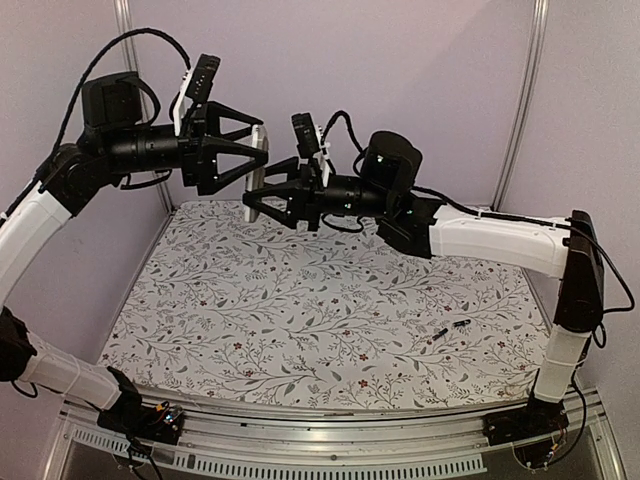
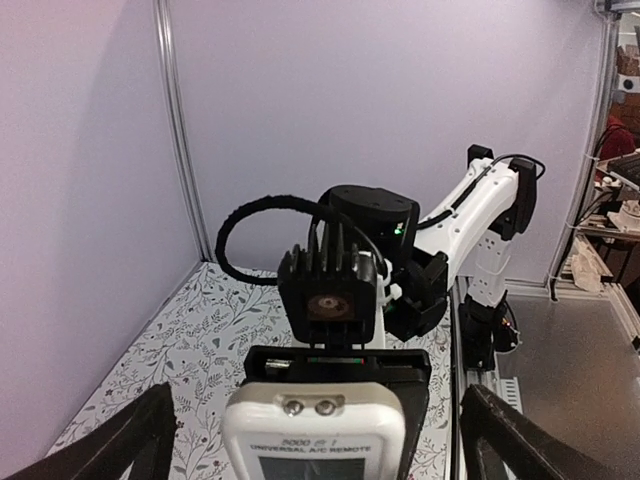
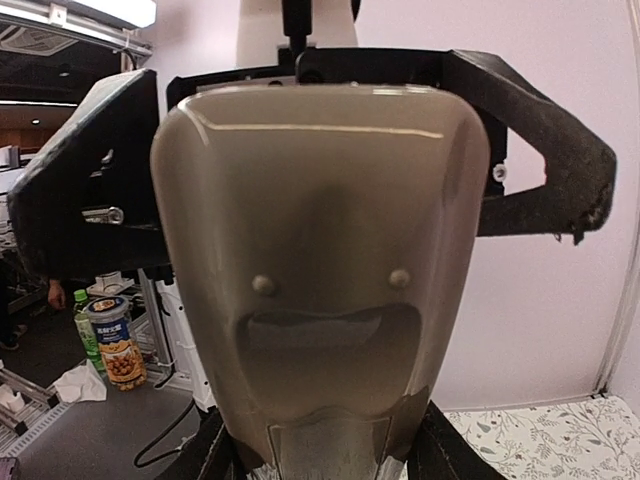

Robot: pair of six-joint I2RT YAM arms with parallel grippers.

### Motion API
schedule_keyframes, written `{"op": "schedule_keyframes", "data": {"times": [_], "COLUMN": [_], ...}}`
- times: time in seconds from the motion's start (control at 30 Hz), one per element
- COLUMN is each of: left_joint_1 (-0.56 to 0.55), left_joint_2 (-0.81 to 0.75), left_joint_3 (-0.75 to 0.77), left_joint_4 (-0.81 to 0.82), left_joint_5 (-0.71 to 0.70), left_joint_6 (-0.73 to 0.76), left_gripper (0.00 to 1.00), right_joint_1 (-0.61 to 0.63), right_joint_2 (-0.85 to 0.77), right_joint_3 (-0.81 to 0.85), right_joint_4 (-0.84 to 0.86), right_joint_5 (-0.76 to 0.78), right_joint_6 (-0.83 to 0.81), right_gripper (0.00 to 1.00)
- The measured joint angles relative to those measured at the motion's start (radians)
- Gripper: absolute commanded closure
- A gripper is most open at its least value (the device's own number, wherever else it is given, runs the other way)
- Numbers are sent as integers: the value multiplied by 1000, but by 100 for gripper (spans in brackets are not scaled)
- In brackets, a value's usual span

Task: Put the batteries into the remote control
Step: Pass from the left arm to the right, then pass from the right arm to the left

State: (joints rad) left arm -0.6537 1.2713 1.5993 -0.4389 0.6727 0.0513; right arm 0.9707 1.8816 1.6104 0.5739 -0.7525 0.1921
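The remote control [image 1: 253, 185] is held upright in mid-air above the far left of the table. My right gripper [image 1: 264, 200] is shut on its sides. In the right wrist view its greyish back [image 3: 320, 220] fills the frame, with my right gripper [image 3: 325, 462] at its lower end. The left wrist view shows its white front [image 2: 315, 425] with the little screen. My left gripper [image 2: 318, 400] stands open, its fingers [image 2: 130, 435] wide of the remote on both sides and not touching it. Two small dark batteries [image 1: 450, 328] lie on the mat at the right.
A floral mat [image 1: 300, 300] covers the table, with purple walls behind and to the left. A metal rail [image 1: 320, 445] runs along the near edge. The right arm's white link [image 1: 500, 235] reaches across over the right half.
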Motion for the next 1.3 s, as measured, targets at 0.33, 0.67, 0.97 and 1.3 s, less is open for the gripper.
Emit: {"op": "schedule_keyframes", "data": {"times": [0.33,0.67,0.97,1.3], "left_joint_1": [2,-55,-80,-89], "left_joint_2": [-80,8,72,84], "left_joint_3": [-83,-69,-70,-70], "left_joint_4": [37,83,108,135], "left_joint_5": [-172,-371,-484,-520], "left_joint_6": [43,-64,-100,-111], "left_gripper": [6,17,50,100], "right_joint_1": [93,175,202,219], "right_joint_2": [-135,-62,-32,-32], "right_joint_3": [-48,5,74,74], "right_joint_4": [-314,-422,-421,-409], "right_joint_5": [931,1341,1352,1262], "right_joint_6": [-144,-238,-275,-267], "right_gripper": [100,100,100,100]}}
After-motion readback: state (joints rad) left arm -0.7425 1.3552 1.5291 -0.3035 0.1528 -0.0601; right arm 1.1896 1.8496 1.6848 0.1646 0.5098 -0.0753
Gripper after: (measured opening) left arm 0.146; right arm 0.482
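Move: The remote stands roughly upright, already in my right hand's fingers by its lower part, with its top between my left hand's wide-open fingers. From my left hand its middle is about 5 cm below and otherwise level and straight in line. From my right hand its middle is some 4 cm above, with almost no offset forward or sideways. Nothing else stands near. Keeping its grip low on the remote, my right hand swings about 10 cm forward and turns some 65 degrees clockwise, dipping and edging right, then eases back and left towards my left hand. My left hand backs off slightly left, goes about 8 cm forward and 4 cm down, turns counter-clockwise, and closes its open fingers over the remote's front and back near the top. ##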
